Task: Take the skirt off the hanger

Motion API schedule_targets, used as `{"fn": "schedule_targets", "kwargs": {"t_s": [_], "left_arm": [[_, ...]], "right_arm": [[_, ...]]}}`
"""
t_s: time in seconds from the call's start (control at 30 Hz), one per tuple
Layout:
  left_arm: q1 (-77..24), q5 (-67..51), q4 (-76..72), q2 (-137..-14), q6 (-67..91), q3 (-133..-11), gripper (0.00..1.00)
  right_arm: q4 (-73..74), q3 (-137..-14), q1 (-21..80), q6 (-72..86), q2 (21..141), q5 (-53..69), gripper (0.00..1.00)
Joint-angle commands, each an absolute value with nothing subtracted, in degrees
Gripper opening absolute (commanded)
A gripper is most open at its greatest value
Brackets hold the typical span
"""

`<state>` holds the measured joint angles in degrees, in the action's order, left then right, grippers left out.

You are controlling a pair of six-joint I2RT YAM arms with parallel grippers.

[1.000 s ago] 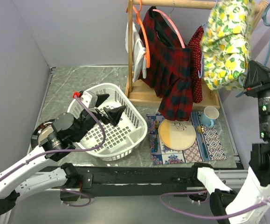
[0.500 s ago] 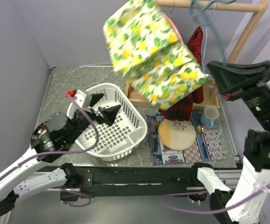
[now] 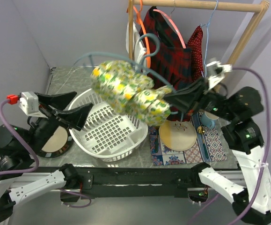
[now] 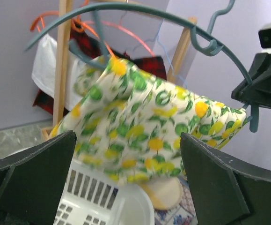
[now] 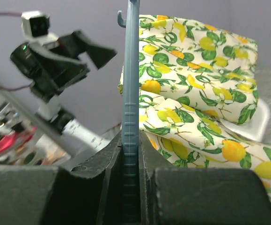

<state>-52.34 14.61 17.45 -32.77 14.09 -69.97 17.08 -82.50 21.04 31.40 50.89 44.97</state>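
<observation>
The tartan skirt (image 3: 172, 61) hangs on the pink hanger (image 3: 173, 27) on the wooden rail, apart from both grippers. It shows behind in the left wrist view (image 4: 149, 63) with the pink hanger (image 4: 131, 35). My right gripper (image 3: 172, 99) is shut on a grey-blue hanger (image 3: 112, 55) that carries a lemon-print garment (image 3: 126, 91) above the basket. The right wrist view shows the jaws (image 5: 131, 154) clamped on that hanger's bar (image 5: 131, 70). My left gripper (image 3: 74, 110) is open and empty, facing the lemon garment (image 4: 144, 126) over the basket's left side.
A white laundry basket (image 3: 109, 136) sits below the lemon garment. A wooden rack (image 3: 196, 4) holds an orange hanger (image 3: 144, 33) with a white garment (image 3: 134, 44), a red dotted garment (image 3: 197, 47) and a light blue hanger (image 3: 211, 18). A plate (image 3: 178, 135) lies on a patterned mat (image 3: 212, 140).
My right arm has swung the lemon garment on its grey-blue hanger from the rack's right end leftward and down over the basket. My left gripper has risen and pulled back left.
</observation>
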Motion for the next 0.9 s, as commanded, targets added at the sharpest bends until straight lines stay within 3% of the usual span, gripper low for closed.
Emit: {"fn": "schedule_targets", "kwargs": {"t_s": [0.0,0.4,0.87], "left_arm": [[-52.47,11.43,22.05,-35.06,17.14,-68.55,0.99],[-52.47,5.1,23.12,-37.43,19.25,-65.13,0.99],[-52.47,18.28,18.46,-44.47,17.49,-63.28,0.99]], "right_arm": [[12.93,-78.59,28.64,26.45,50.45,35.87,0.0],[0.18,-66.98,32.52,35.06,46.23,28.13,0.0],[-5.27,-64.6,35.42,38.58,45.62,27.33,0.0]]}}
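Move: The lemon-print skirt, still hanging on the blue hanger, lies about 14 cm to the right of the open left hand, some 7 cm ahead and 5 cm lower. The right hand grips the hanger's end, with the skirt's middle about 11 cm to its left, 5 cm ahead and 6 cm below. The white basket stands about 14 cm ahead and 3 cm right of the left hand, some 38 cm down. From the right hand, the plate is 11 cm right, 11 cm ahead and 40 cm down. The open left hand drops about 11 cm and goes some 7 cm right towards the skirt, tipping down and rolling its left side up by about 15 degrees each, easing midway and then pushing forward 4 cm so that the wide-open fingers come close to the cloth, though contact can't be made out. The right hand keeps its shut grip on the hanger's end and carries it down over 6 cm, left about 3 cm and slightly forward in the first part, then nearly holds there, rising only about a centimetre. ##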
